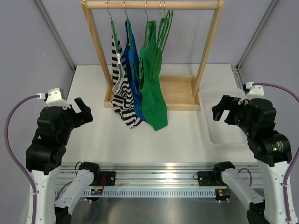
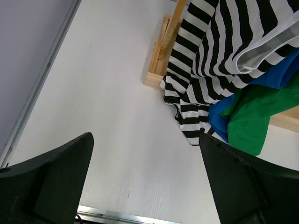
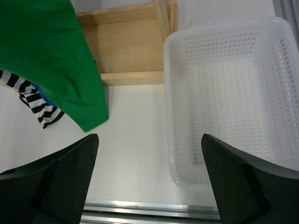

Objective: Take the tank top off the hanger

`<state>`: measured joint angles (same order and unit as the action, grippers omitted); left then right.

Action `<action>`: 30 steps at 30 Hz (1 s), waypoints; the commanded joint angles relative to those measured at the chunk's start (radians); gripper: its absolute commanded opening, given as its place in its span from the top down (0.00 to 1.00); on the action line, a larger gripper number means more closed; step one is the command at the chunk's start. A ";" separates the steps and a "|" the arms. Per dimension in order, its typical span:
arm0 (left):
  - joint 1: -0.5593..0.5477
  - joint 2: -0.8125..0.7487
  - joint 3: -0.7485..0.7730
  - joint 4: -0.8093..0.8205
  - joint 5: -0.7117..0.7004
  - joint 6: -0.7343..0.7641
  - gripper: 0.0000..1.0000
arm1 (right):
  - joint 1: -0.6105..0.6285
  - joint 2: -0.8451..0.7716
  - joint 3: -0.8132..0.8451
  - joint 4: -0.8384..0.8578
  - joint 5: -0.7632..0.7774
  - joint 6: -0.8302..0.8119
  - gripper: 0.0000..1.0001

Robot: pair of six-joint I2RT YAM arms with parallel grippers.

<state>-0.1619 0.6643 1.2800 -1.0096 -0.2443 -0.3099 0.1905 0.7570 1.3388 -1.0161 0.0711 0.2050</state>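
Observation:
Three tank tops hang on green hangers from a wooden rack [image 1: 152, 5]: a black-and-white striped one [image 1: 122, 93] on the left, a blue one [image 1: 134, 60] in the middle, a green one [image 1: 153, 88] on the right. Two empty green hangers hang just right of the green top. My left gripper [image 1: 83, 112] is open and empty, at the left, apart from the clothes. My right gripper [image 1: 223, 110] is open and empty at the right. The striped top [image 2: 210, 56] and green top [image 3: 51, 60] show in the wrist views.
A white plastic basket [image 1: 219, 116] stands on the table right of the rack, under my right gripper; it also shows in the right wrist view [image 3: 224, 93]. The rack's wooden base [image 1: 180, 93] lies behind the hanging hems. A metal rail [image 1: 154, 179] runs along the near edge.

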 commanded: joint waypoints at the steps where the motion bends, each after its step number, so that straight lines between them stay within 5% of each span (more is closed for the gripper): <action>1: -0.004 0.015 0.016 0.014 -0.023 0.014 0.01 | 0.003 0.002 0.026 0.031 0.022 -0.004 0.00; 13: -0.004 0.128 0.113 0.042 0.086 0.000 0.01 | 0.001 0.002 -0.015 0.080 -0.117 0.048 0.00; 20: -0.013 0.325 0.368 0.094 0.295 -0.055 0.01 | 0.003 0.013 -0.033 0.105 -0.212 0.068 0.01; 30: -0.134 0.705 0.795 0.149 0.211 -0.012 0.01 | 0.003 0.007 -0.035 0.117 -0.317 0.085 0.01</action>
<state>-0.2829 1.2728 1.9553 -0.9192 -0.0139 -0.3580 0.1905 0.7681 1.3010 -0.9459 -0.1806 0.2771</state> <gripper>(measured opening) 0.988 0.993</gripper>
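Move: The striped tank top hangs about 24 cm ahead of the left hand and 14 cm to its right, its middle roughly level with the hand. The blue top hangs some 7 cm to the right of the striped one and the green top about 14 cm right of it, both about as far out. The rack's left post stands about 28 cm ahead and 5 cm right. From the right hand, the striped top is about 23 cm ahead and 44 cm left. Open left hand climbs some 13 cm, forward and right towards the striped tank top; right hand shifts left. ##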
